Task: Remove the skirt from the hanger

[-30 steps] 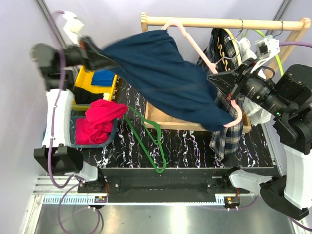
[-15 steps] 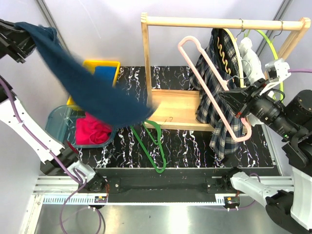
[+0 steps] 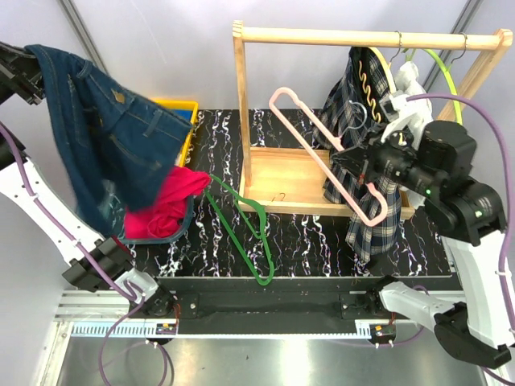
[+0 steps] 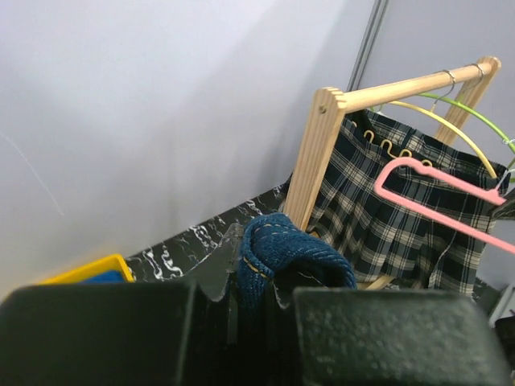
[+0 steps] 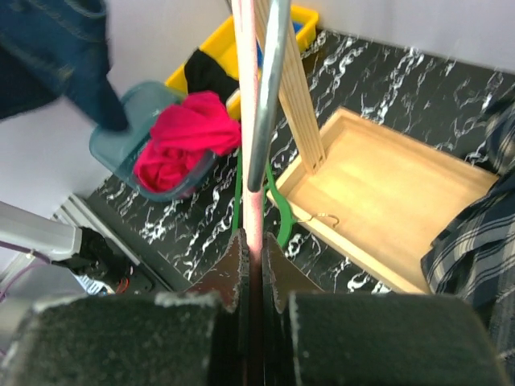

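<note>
The navy plaid skirt point(image 3: 372, 229) hangs on the cream hanger point(image 3: 372, 84) with the wavy bar, at the right of the wooden rail. Both show in the left wrist view: the skirt point(image 4: 402, 221) and the hanger point(image 4: 388, 146). My left gripper point(image 3: 18, 71) is high at the far left, shut on the waistband of a plain denim garment point(image 3: 113, 153); the wrist view shows the gripper point(image 4: 257, 265) pinching that denim point(image 4: 294, 249). My right gripper point(image 3: 362, 167) is shut on a bare pink hanger point(image 3: 318, 149) in front of the skirt; the wrist view shows the gripper point(image 5: 256, 249) clamping the pink bar point(image 5: 244, 121).
A wooden rack point(image 3: 362, 36) with a tray base point(image 3: 282, 189) stands at the back. A green hanger point(image 3: 245, 233) lies on the marbled table. A teal bin point(image 3: 90, 201) holds red cloth, with a yellow bin point(image 3: 173, 106) behind. A lime hanger point(image 3: 447, 76) and a white garment point(image 3: 406, 84) hang at the right.
The denim garment came off the pink hanger. My left gripper swung it up to the far left, where it now hangs down. My right gripper kept the bare pink hanger, shifting slightly left.
</note>
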`<state>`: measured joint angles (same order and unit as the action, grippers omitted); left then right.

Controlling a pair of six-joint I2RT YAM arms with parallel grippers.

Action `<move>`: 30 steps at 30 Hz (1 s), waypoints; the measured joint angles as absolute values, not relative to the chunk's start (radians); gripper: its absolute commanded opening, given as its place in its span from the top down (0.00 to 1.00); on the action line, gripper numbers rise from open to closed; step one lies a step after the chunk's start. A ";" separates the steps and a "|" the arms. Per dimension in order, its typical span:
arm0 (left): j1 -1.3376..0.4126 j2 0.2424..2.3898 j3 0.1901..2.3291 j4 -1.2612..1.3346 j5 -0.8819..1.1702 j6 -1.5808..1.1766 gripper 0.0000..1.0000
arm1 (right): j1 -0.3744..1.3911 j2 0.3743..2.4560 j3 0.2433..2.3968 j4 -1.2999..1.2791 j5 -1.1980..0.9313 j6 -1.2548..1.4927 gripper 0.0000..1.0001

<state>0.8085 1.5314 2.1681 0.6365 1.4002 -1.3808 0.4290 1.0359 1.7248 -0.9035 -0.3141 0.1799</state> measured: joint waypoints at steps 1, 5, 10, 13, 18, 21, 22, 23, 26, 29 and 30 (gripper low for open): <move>0.813 1.529 2.144 0.648 1.403 -1.389 1.00 | 0.429 1.040 1.715 -0.903 -0.317 0.180 1.00; 0.854 1.510 2.025 0.722 1.418 -1.429 1.00 | 0.433 1.050 1.700 -0.902 -0.325 0.175 1.00; 0.899 1.489 1.925 0.819 1.432 -1.470 1.00 | 0.459 1.050 1.702 -0.902 -0.324 0.156 1.00; 0.908 1.489 1.920 0.861 1.438 -1.494 1.00 | 0.484 1.053 1.702 -0.903 -0.315 0.147 1.00; 0.911 1.487 1.937 0.909 1.444 -1.510 1.00 | 0.521 1.064 1.702 -0.903 -0.297 0.135 1.00; 0.914 1.481 1.937 0.926 1.444 -1.513 1.00 | 0.538 1.066 1.701 -0.903 -0.285 0.134 1.00; 0.914 1.477 1.931 0.937 1.443 -1.514 1.00 | 0.543 1.065 1.701 -0.902 -0.280 0.134 1.00; 0.915 1.467 1.914 0.949 1.444 -1.516 1.00 | 0.548 1.065 1.701 -0.902 -0.277 0.134 1.00; 0.915 1.414 1.799 1.005 1.459 -1.520 1.00 | 0.567 1.071 1.701 -0.902 -0.262 0.131 1.00; 0.915 1.338 1.623 1.061 1.485 -1.513 1.00 | 0.616 1.091 1.699 -0.888 -0.233 0.126 1.00; 0.915 1.308 1.547 1.073 1.493 -1.503 1.00 | 0.646 1.103 1.699 -0.879 -0.217 0.123 1.00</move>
<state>0.9154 1.3075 1.5475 1.0729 1.4925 -1.5032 0.6456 1.1027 1.6993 -0.8795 -0.2169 0.1230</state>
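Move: Almost straight under the left hand, about 57 cm down, stands the clear bin that the denim skirt is being taken to, some 3 cm farther out and 4 cm to the right. The red shirt in it is about 5 cm ahead and 10 cm right of that hand, the yellow bin roughly 30 cm ahead and 6 cm right. For the right hand, holding the pink hanger, the green hanger lies some 28 cm left, 2 cm ahead and 44 cm below; the plaid skirt hangs 15 cm ahead, 10 cm right and 15 cm lower. Lowering the pinched denim skirt towards the clear bin, the left hand sinks about 10 cm in two stages: first down and left some 4 cm, then a near-halt easing slightly back right, then a quickening drop. The right hand keeps its hold on the empty pink hanger and carries it some 5 cm left and a little down, turning slightly counter-clockwise, towards the green hanger's side. ##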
